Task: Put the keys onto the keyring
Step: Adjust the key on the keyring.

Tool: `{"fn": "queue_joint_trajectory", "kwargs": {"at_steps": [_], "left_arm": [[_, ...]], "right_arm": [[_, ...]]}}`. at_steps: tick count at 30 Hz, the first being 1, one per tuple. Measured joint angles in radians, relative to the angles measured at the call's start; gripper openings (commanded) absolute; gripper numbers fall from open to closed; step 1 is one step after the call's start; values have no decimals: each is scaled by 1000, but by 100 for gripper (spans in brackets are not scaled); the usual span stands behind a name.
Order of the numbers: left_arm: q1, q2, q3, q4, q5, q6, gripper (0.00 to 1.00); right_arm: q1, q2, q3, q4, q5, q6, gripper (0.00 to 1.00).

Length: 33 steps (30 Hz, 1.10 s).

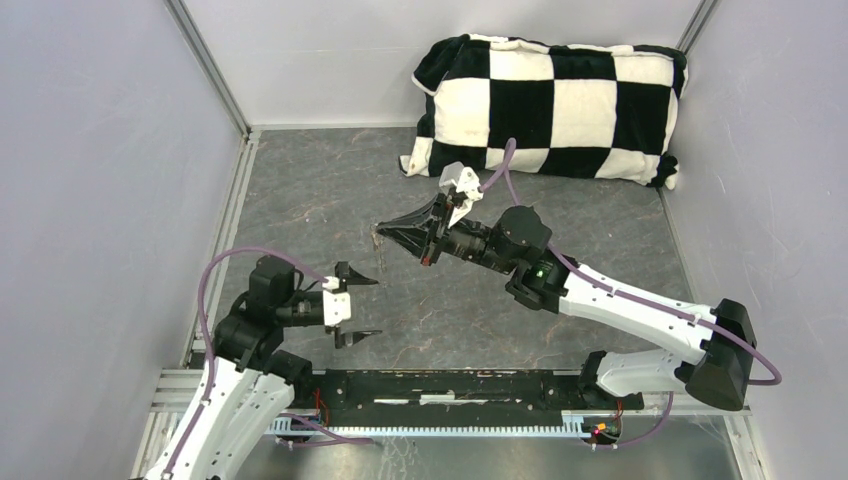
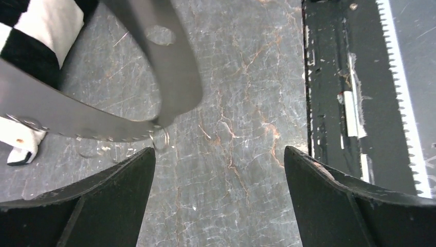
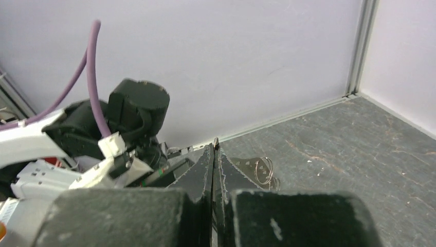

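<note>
My right gripper (image 1: pixel 381 231) hangs mid-table, jaws pressed shut (image 3: pixel 215 149) on a thin, flat grey piece with a wire loop, the keyring (image 1: pixel 378 252). The loop dangles just under the fingertips. In the left wrist view it shows as a small silvery ring (image 2: pixel 160 138) on the edge of the blurred grey piece (image 2: pixel 169 77). In the right wrist view its coils (image 3: pixel 264 170) sit at the end of the flat piece. My left gripper (image 1: pixel 376 307) is nearer and lower left, wide open (image 2: pixel 220 150), with only bare table between its fingers. The keys cannot be made out in any view.
A black-and-white checkered pillow (image 1: pixel 550 105) lies against the back wall, and its corner shows in the left wrist view (image 2: pixel 36 31). Grey walls enclose the dark marbled tabletop (image 1: pixel 330 190). A black rail (image 1: pixel 450 385) runs along the near edge.
</note>
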Motion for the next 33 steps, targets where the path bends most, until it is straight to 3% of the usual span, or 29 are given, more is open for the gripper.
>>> {"fn": "queue_joint_trajectory", "kwargs": {"at_steps": [8, 15, 22, 25, 26, 29, 33], "left_arm": [[0, -126, -166, 261, -84, -12, 100], [0, -64, -191, 497, -122, -101, 100], [0, -33, -192, 637, -52, -229, 98], [0, -55, -192, 655, -48, -272, 82], [0, -66, -192, 658, -55, -283, 72], [0, -87, -190, 653, -81, -286, 29], [0, -90, -182, 602, -139, -251, 7]], "right_arm": [[0, 12, 10, 37, 61, 37, 0], [0, 28, 12, 64, 79, 74, 0], [0, 28, 12, 74, 94, 89, 0], [0, 28, 12, 73, 101, 88, 0], [0, 28, 12, 73, 101, 89, 0], [0, 28, 12, 74, 103, 88, 0], [0, 14, 7, 72, 101, 89, 0]]}}
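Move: The keyring hangs upright from the right gripper's closed fingertips. Its middle is about 6 cm ahead of the left hand point and 10 cm above it, hardly to either side; its lower end is roughly 5 cm ahead, 1 cm to the right and 5 cm up. The right fingertips are around 6 cm ahead of the left hand and some 18 cm higher. From the right hand the keyring's middle is about 7 cm straight below. Bring the wide-open left gripper forward about 5 cm to the hanging keyring's lower end, dipping slightly and then rising to finish some 4 cm higher, with the wrist rolling and the fingers tipping up. Late on, close the fingers most of the way to pinch the keyring's lower end. Keep the right gripper shut on the upper end, easing it up and forward a couple of centimetres. ##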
